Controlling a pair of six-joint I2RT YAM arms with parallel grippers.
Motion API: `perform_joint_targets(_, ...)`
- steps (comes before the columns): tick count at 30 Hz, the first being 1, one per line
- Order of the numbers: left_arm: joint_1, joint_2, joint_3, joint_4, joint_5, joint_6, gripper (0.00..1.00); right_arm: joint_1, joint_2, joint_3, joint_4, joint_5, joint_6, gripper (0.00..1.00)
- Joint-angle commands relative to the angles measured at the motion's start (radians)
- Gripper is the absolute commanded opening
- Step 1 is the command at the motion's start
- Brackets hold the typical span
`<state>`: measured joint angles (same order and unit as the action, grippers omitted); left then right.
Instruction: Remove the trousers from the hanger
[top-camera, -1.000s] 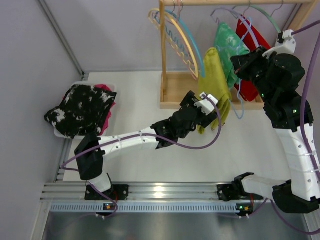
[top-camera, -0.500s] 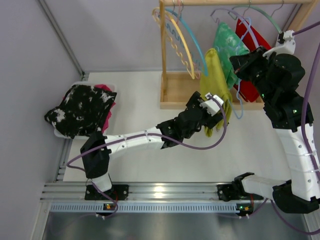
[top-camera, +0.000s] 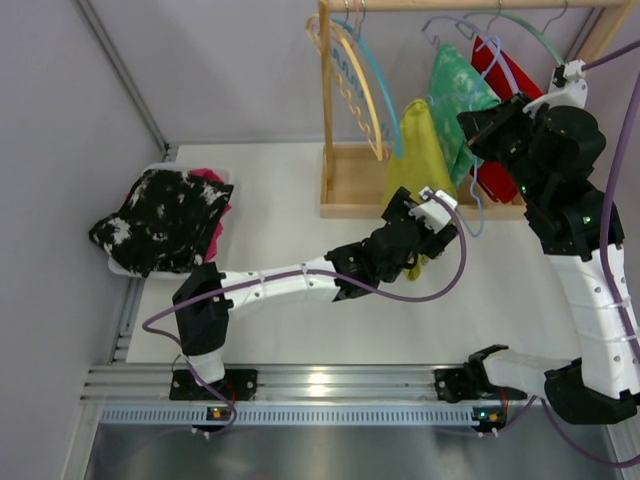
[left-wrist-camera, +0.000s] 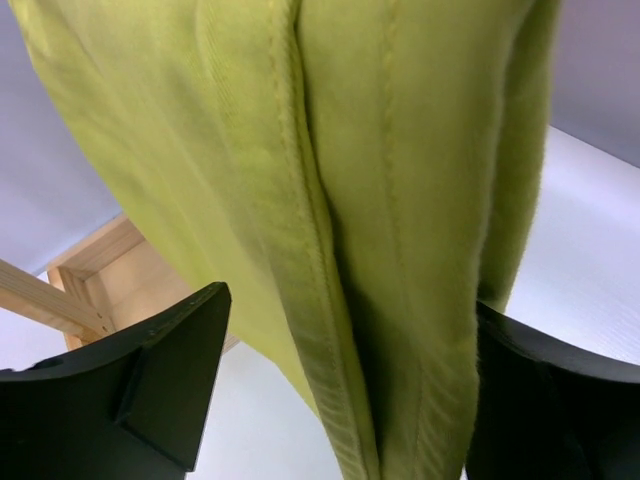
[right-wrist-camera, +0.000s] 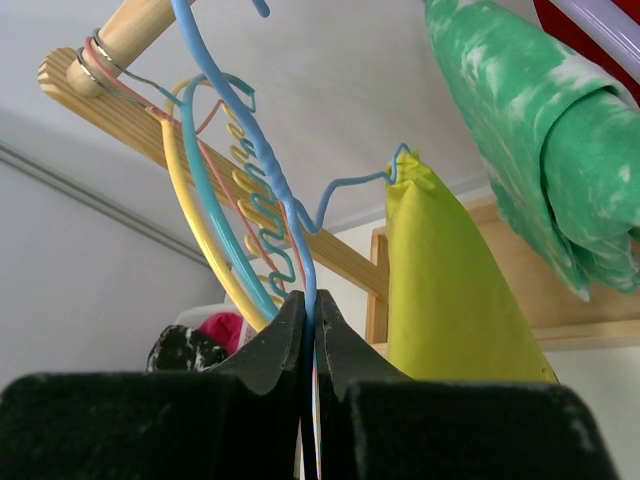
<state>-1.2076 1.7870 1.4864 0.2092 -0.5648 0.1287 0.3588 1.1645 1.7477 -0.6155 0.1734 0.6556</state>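
The mustard-yellow trousers (top-camera: 418, 150) hang folded from a blue wire hanger (right-wrist-camera: 300, 240) held off the wooden rack by my right gripper. Green mottled trousers (top-camera: 455, 90) and red trousers (top-camera: 497, 62) hang behind them. My left gripper (top-camera: 428, 235) is at the yellow trousers' lower end. In the left wrist view the cloth (left-wrist-camera: 380, 200) hangs between the open jaws (left-wrist-camera: 340, 400); the right finger (left-wrist-camera: 545, 400) touches it, the left finger (left-wrist-camera: 150, 390) stands apart. My right gripper (right-wrist-camera: 310, 310) is shut on the blue hanger wire, beside the yellow trousers (right-wrist-camera: 450, 290).
The rack's post (top-camera: 324, 100) and base tray (top-camera: 350, 190) stand at the back centre. Empty yellow and teal hangers (top-camera: 360, 90) hang at its left end. A white bin holding black-and-white cloth (top-camera: 160, 220) and pink cloth sits at the left table edge.
My left arm has reached further right, bringing its jaws around the yellow trousers' lower end, and the jaws have narrowed a little. The trousers swung slightly. The right arm has held still.
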Motion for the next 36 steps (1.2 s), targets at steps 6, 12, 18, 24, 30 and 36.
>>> perform_joint_targets(6,0.013,-0.119,-0.064,0.006,-0.021,-0.026,0.79,0.008,-0.052,0.027,0.181,0.014,-0.016,0.0)
perform_joint_targets(12,0.028,-0.178,-0.132,0.004,-0.009,0.006,0.77,0.008,-0.06,0.022,0.186,0.009,-0.022,0.0)
perform_joint_targets(18,0.059,-0.17,-0.106,0.002,-0.001,0.006,0.76,0.008,-0.063,0.015,0.186,-0.008,-0.013,0.0)
perform_joint_targets(24,0.065,-0.126,-0.049,0.004,-0.001,0.003,0.76,0.008,-0.068,0.003,0.189,-0.043,0.007,0.0)
perform_joint_targets(30,0.072,-0.12,-0.012,0.004,0.016,0.003,0.56,0.008,-0.074,-0.002,0.183,-0.037,-0.007,0.0)
perform_joint_targets(36,0.071,-0.182,-0.02,0.004,0.098,0.003,0.0,0.008,-0.089,-0.054,0.189,-0.015,-0.053,0.0)
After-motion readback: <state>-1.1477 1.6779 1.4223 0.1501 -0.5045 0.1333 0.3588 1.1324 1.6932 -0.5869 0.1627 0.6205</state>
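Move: The middle of the yellow-green trousers is about 5 cm ahead of the left hand, 2 cm to its left and 6 cm above. From there, the green cloth hangs some 10 cm ahead of the hand and 4 cm right, and the yellow hanger 15 cm ahead and 9 cm left, both higher. From the right hand the trousers lie roughly 5 cm ahead, 6 cm left and 15 cm below. Left hand goes some 5 cm left, then closes on the trousers' hanging cloth; right still grips the blue hanger. ##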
